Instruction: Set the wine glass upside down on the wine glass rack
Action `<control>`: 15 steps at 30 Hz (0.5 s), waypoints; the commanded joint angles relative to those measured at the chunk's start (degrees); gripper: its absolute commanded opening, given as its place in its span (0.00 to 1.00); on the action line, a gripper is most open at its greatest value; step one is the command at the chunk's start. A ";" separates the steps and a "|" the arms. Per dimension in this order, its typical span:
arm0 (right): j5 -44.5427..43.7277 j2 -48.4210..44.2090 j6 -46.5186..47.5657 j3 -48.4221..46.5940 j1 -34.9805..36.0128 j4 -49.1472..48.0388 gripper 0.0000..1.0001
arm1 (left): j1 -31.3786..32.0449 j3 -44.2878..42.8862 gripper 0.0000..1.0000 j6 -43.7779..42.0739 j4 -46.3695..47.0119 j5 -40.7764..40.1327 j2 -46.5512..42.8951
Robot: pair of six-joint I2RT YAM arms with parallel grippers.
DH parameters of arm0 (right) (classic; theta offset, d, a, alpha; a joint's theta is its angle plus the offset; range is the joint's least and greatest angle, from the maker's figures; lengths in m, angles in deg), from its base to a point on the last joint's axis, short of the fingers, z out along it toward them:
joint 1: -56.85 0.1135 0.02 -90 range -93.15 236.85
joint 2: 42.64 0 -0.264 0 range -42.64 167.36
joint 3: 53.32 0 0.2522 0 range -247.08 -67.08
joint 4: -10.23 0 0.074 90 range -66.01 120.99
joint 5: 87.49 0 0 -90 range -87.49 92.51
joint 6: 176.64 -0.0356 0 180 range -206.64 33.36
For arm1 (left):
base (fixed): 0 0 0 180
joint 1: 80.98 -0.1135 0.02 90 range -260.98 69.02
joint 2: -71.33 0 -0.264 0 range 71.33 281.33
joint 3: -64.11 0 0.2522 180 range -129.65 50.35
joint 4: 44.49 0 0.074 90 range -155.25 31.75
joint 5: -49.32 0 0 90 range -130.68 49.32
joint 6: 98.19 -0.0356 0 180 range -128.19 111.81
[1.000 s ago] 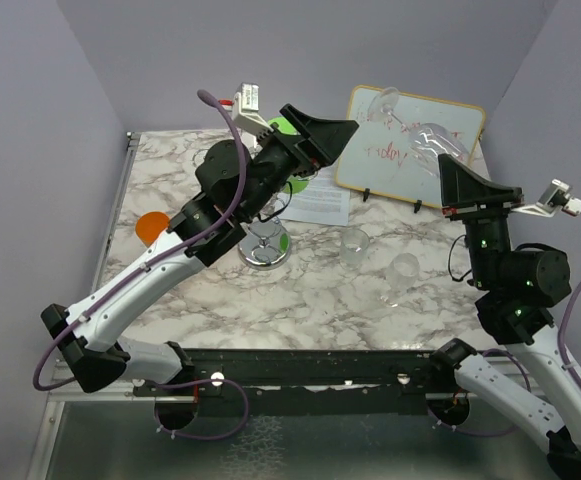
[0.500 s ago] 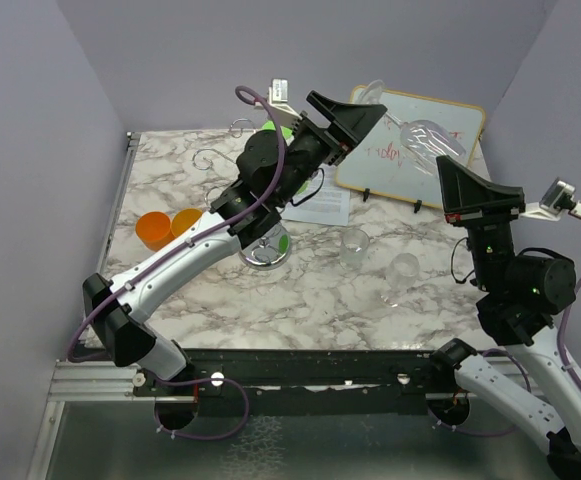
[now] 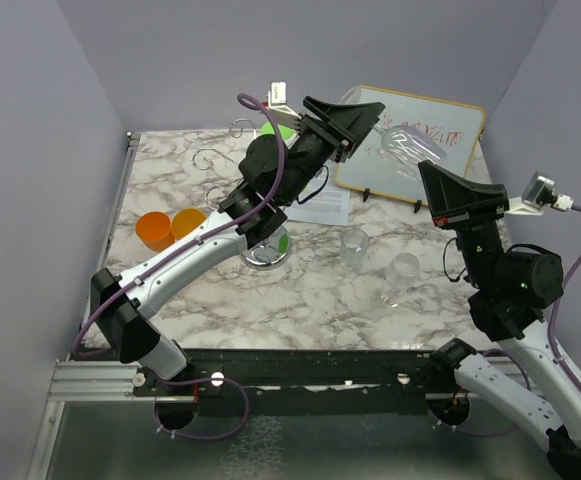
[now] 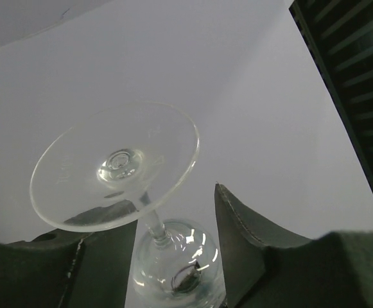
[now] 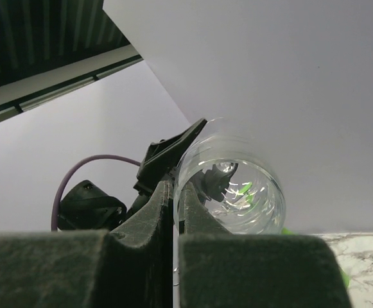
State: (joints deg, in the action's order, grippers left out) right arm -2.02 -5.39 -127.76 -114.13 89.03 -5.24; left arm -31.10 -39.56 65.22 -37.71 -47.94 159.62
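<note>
The clear wine glass [image 3: 406,142] hangs in the air in front of the whiteboard, lying roughly sideways between both grippers. My right gripper [image 3: 426,172] is shut on the rim of its bowl [image 5: 237,192], one finger inside and one outside. My left gripper [image 3: 372,112] reaches in from the left. In the left wrist view its jaws stand on either side of the bowl [image 4: 176,269] just below the stem, closing on it, with the round foot [image 4: 115,167] beyond them. The chrome wine glass rack [image 3: 268,254] stands under the left arm; its disc base and curled loops [image 3: 210,158] show.
Two orange cups [image 3: 168,226] sit at the left of the marble table. Two small clear glasses [image 3: 355,245] [image 3: 403,268] stand in the middle right. A whiteboard [image 3: 440,125] leans at the back right, with a paper sheet [image 3: 322,205] in front of it.
My left arm has shifted a little up and right, and its jaws have narrowed around the bowl. My right gripper has shifted the glass slightly left.
</note>
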 commanded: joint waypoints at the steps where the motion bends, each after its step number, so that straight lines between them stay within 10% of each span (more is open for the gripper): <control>1: 3.97 -0.59 -1.97 1.14 0.18 -2.74 0.01 | 0.03 1.48 0.48 0.88 5.30 -2.97 -0.49; 11: 4.11 -1.73 -4.34 3.85 0.17 -3.20 0.01 | -0.40 7.72 0.25 3.47 14.30 -6.93 -2.59; 15: 4.91 -1.97 -4.87 3.53 0.17 -0.45 0.02 | -1.03 7.58 0.00 1.83 14.97 -5.51 -2.70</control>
State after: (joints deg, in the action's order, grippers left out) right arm -0.54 -6.35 -131.02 -110.39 89.01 -6.34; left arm -31.23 -31.61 68.12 -28.29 -52.55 159.25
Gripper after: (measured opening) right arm 0.053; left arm 0.081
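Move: The clear glass's stem lies almost between the open left fingertips, about 1 cm ahead and 1 cm below the left hand, level sideways. From the right hand, already pinching the bowl's rim, the stem lies roughly 7 cm ahead, 7 cm left and 4 cm higher. From the left hand, the green glass hangs some 14 cm left, 5 cm ahead and 18 cm lower; the rack's middle is about 22 cm left, 5 cm ahead and 33 cm down. The clear glass's stem is pinched just below its foot as the left fingers close from half open to nearly shut, while that hand eases down about 2 cm, forward just over 1 cm and slightly left, with a slight roll. The right hand keeps its pinch on the rim and sinks alongside by 2 cm, drifting a little left. ##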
